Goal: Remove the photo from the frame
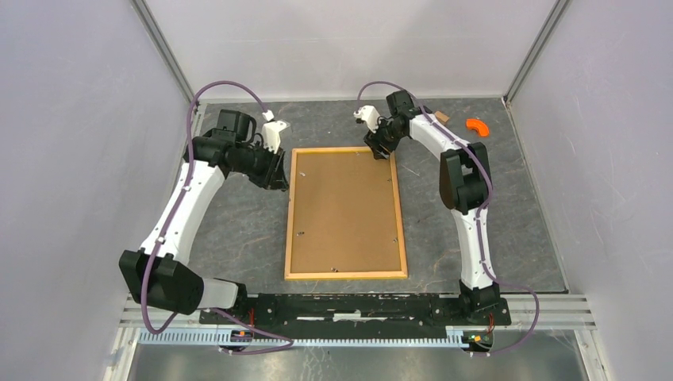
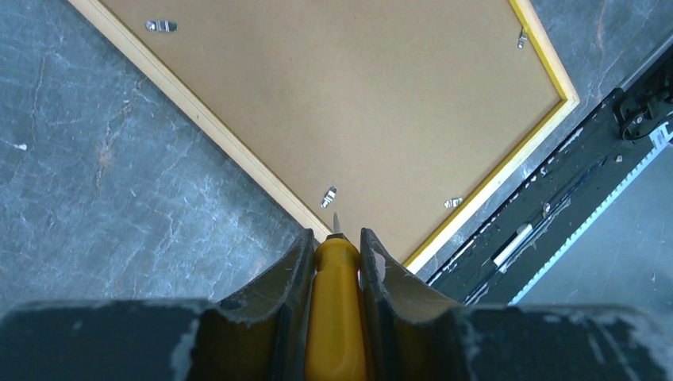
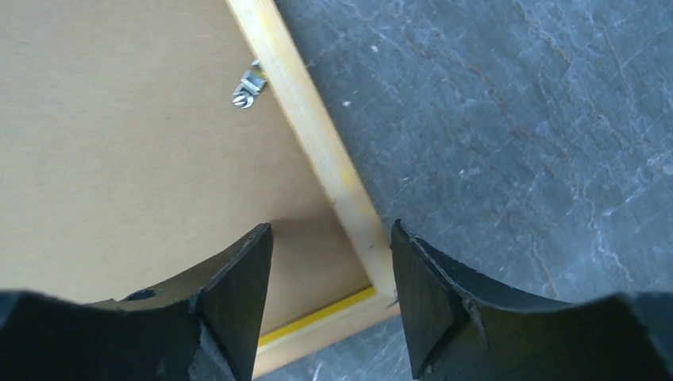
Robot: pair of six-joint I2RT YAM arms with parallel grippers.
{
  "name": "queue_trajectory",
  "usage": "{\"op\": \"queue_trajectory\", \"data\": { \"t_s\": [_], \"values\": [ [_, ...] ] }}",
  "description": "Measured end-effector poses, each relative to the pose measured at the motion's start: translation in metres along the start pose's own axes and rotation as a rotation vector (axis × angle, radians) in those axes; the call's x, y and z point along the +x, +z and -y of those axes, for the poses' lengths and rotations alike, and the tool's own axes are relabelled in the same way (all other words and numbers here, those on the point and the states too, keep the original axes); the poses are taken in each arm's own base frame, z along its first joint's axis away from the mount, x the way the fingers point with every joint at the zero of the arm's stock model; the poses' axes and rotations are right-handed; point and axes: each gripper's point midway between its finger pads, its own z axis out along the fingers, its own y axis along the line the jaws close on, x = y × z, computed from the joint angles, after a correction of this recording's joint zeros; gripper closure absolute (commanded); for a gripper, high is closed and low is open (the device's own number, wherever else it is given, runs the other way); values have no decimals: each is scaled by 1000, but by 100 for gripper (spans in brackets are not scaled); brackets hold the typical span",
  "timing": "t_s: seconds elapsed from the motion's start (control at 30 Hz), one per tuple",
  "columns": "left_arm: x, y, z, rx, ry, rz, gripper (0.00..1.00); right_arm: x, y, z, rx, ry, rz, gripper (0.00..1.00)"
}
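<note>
The frame [image 1: 290, 214] lies face down in the middle of the table, its brown board back [image 1: 345, 210] up and its light wood edges around it. The photo is hidden under that back. My left gripper [image 1: 278, 171] hangs beside the frame's far left corner, shut on a yellow-handled screwdriver [image 2: 337, 302]. The screwdriver's metal tip [image 2: 336, 221] points toward the left rail [image 2: 238, 151], close to a small clip [image 2: 328, 196]. My right gripper [image 3: 329, 238] is open over the far right corner [image 3: 373, 278], one finger above the board and the other outside the rail, the rail between them.
More small metal clips [image 2: 453, 202] [image 3: 248, 86] sit along the back's edges. An orange piece [image 1: 477, 125] and a small brown block [image 1: 441, 117] lie at the far right of the table. Grey walls close in three sides. The black base rail [image 1: 357, 305] runs along the near edge.
</note>
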Motion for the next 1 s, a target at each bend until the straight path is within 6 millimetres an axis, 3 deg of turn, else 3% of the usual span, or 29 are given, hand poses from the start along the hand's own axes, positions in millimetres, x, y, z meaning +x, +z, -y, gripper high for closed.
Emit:
{"op": "queue_trajectory", "data": {
  "t_s": [0.1, 0.23, 0.37, 0.47, 0.73, 1.0],
  "values": [
    [5, -4, 1, -9, 5, -16, 98, 2, 10, 4, 2, 5, 4, 46],
    [13, -7, 1, -20, -1, -46, 98, -1, 12, 6, 7, 6, 19, 67],
    [16, -12, 4, -19, 2, -64, 98, -1, 14, 12, 35, -1, 25, 81],
    [17, -16, 5, -17, 15, -71, 98, 2, 13, 14, 50, -1, 32, 100],
    [17, -19, 12, 3, 28, -74, 98, 25, -3, 15, 109, 85, 28, 100],
    [17, -18, 20, 5, 89, -70, 98, 86, -43, 47, 221, 410, 20, 100]
  ]
}}
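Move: The far rail of the upturned frame runs about 2 cm ahead of the right hand and 1 cm below it. The frame's far right corner is some 3 cm to the hand's right and 2 cm ahead, and a metal clip lies about 8 cm to its left and 1 cm ahead. The wooden block is 19 cm right and 13 cm ahead. From the left hand, the rail spot is roughly 25 cm ahead, 27 cm right and 18 cm down. Ease the open right gripper forward a bit and 1 cm down astride the frame's far rail, and close the fingers to pinch it beside the far right corner. Then, keeping that grip, drag it about 10 cm right, turning the hand some 25 degrees clockwise. Meanwhile draw the left hand slightly back, still holding the screwdriver clear above the table. ##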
